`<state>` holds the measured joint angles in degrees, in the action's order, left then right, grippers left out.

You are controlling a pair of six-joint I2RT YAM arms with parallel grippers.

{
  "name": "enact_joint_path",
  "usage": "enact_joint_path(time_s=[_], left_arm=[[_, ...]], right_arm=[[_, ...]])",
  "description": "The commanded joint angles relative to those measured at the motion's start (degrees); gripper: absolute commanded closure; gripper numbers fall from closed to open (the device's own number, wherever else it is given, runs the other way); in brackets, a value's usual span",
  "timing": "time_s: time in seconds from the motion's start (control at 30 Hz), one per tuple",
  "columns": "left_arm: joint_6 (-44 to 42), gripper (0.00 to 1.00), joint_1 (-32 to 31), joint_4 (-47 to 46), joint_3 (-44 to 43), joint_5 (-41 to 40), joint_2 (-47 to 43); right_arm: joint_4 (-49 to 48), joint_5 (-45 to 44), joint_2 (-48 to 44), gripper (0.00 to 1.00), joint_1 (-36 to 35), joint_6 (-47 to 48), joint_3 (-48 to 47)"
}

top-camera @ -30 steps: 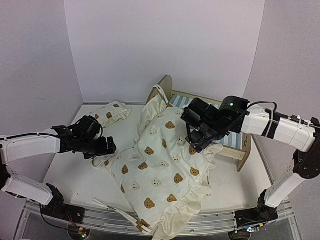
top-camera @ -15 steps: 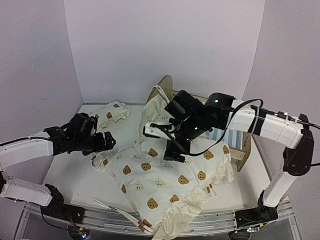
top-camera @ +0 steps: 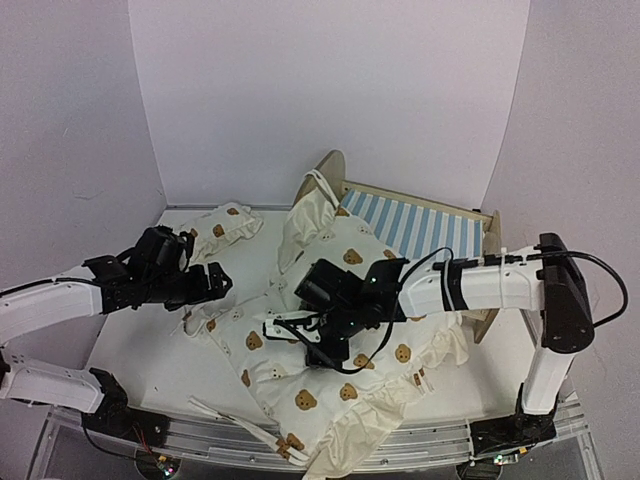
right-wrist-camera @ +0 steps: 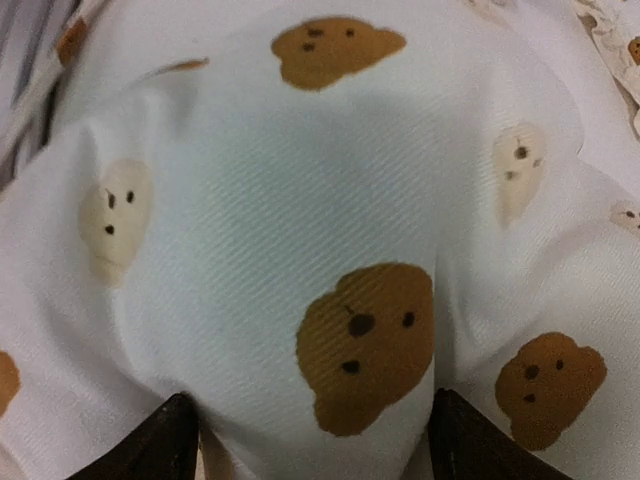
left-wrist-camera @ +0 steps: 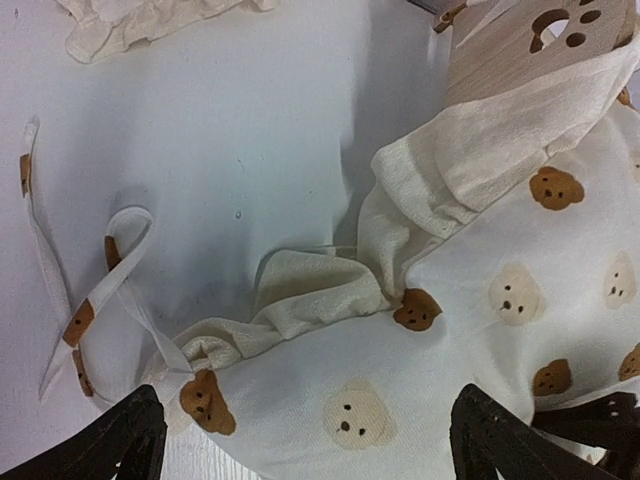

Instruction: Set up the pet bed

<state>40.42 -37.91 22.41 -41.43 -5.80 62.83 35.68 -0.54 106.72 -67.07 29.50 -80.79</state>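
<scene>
The pet bed stands at the back right, its striped base bare and its paw-cutout headboard behind the cushion's raised corner. The big bear-print cushion lies in front of it, with its far-left corner leaning on the headboard. My right gripper is pushed down into the cushion's middle. Its fingers stand wide apart, with a bulge of cushion fabric between them. My left gripper hovers open over the cushion's left ruffled edge and holds nothing.
A small matching pillow lies at the back left. Loose ties trail on the white table by the cushion's edge, and more ties hang at the front edge. White walls close in the back and both sides.
My right arm swung from above the bed leftward and down onto the cushion's middle, uncovering the striped base. The cushion's right side dropped flatter. The left arm barely moved.
</scene>
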Motion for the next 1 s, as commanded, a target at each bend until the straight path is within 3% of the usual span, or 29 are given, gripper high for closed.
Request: enact_joint_path(time_s=[0.0,0.07,0.13,0.23,0.33,0.5,0.77,0.97], left_arm=[[0.0,0.01,0.3,-2.0,0.5,-1.7,-4.7],[-0.2,0.01,0.4,-2.0,0.4,-2.2,-6.5],[-1.6,0.01,0.4,-1.6,-1.1,-2.1,-8.1],[-4.5,0.01,0.4,0.3,-4.2,-2.3,-10.2],[-8.0,0.01,0.4,1.2,-7.6,-2.0,-12.0],[-13.7,0.01,0.6,1.8,-12.6,-0.7,-12.9],[-18.1,0.01,0.6,0.4,-16.3,5.6,-14.4],[-20.3,0.01,0.6,-2.8,-16.2,11.3,-16.8]], right_arm=[[-24.0,-6.9,-3.9,0.46,0.7,-5.6,9.3],[-27.8,-2.4,-5.7,0.67,1.1,-8.2,10.6],[-29.8,-0.2,-7.1,0.99,1.5,-11.1,10.0],[-29.7,11.5,-9.7,1.00,5.7,-17.8,6.8],[-30.2,31.0,-13.5,1.00,12.5,-24.1,5.3],[-31.3,46.6,-16.0,1.00,18.7,-32.9,2.6],[-39.8,56.4,-18.8,1.00,23.3,-42.8,3.4],[-51.5,62.1,-19.9,1.00,26.5,-54.2,5.6]])
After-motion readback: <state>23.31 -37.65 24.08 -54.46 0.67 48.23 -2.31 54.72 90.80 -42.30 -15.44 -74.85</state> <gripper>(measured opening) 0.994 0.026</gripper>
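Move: The bunched cover lies right under the right hand's open fingers, about 3 cm down and 1 cm farther out. From that hand the bed's headboard stands some 25 cm ahead, 1 cm left and 8 cm higher; the striped mattress is roughly 25 cm ahead, 20 cm right and 3 cm higher. From the left hand, the cover's left corner lies about 9 cm below, 3 cm back and 3 cm left, with the pillow some 19 cm ahead, 2 cm left and 7 cm below. The cover is pinched where it bunches between the right fingers: they sink about 3 cm and close on the cloth, then carry it up some 25 cm and about 5 cm forward, swinging from pointing down to pointing left, nearly level. The left hand, still open and empty, rises about 18 cm beside the cover, its fingers tipping up nearly 30 degrees. ##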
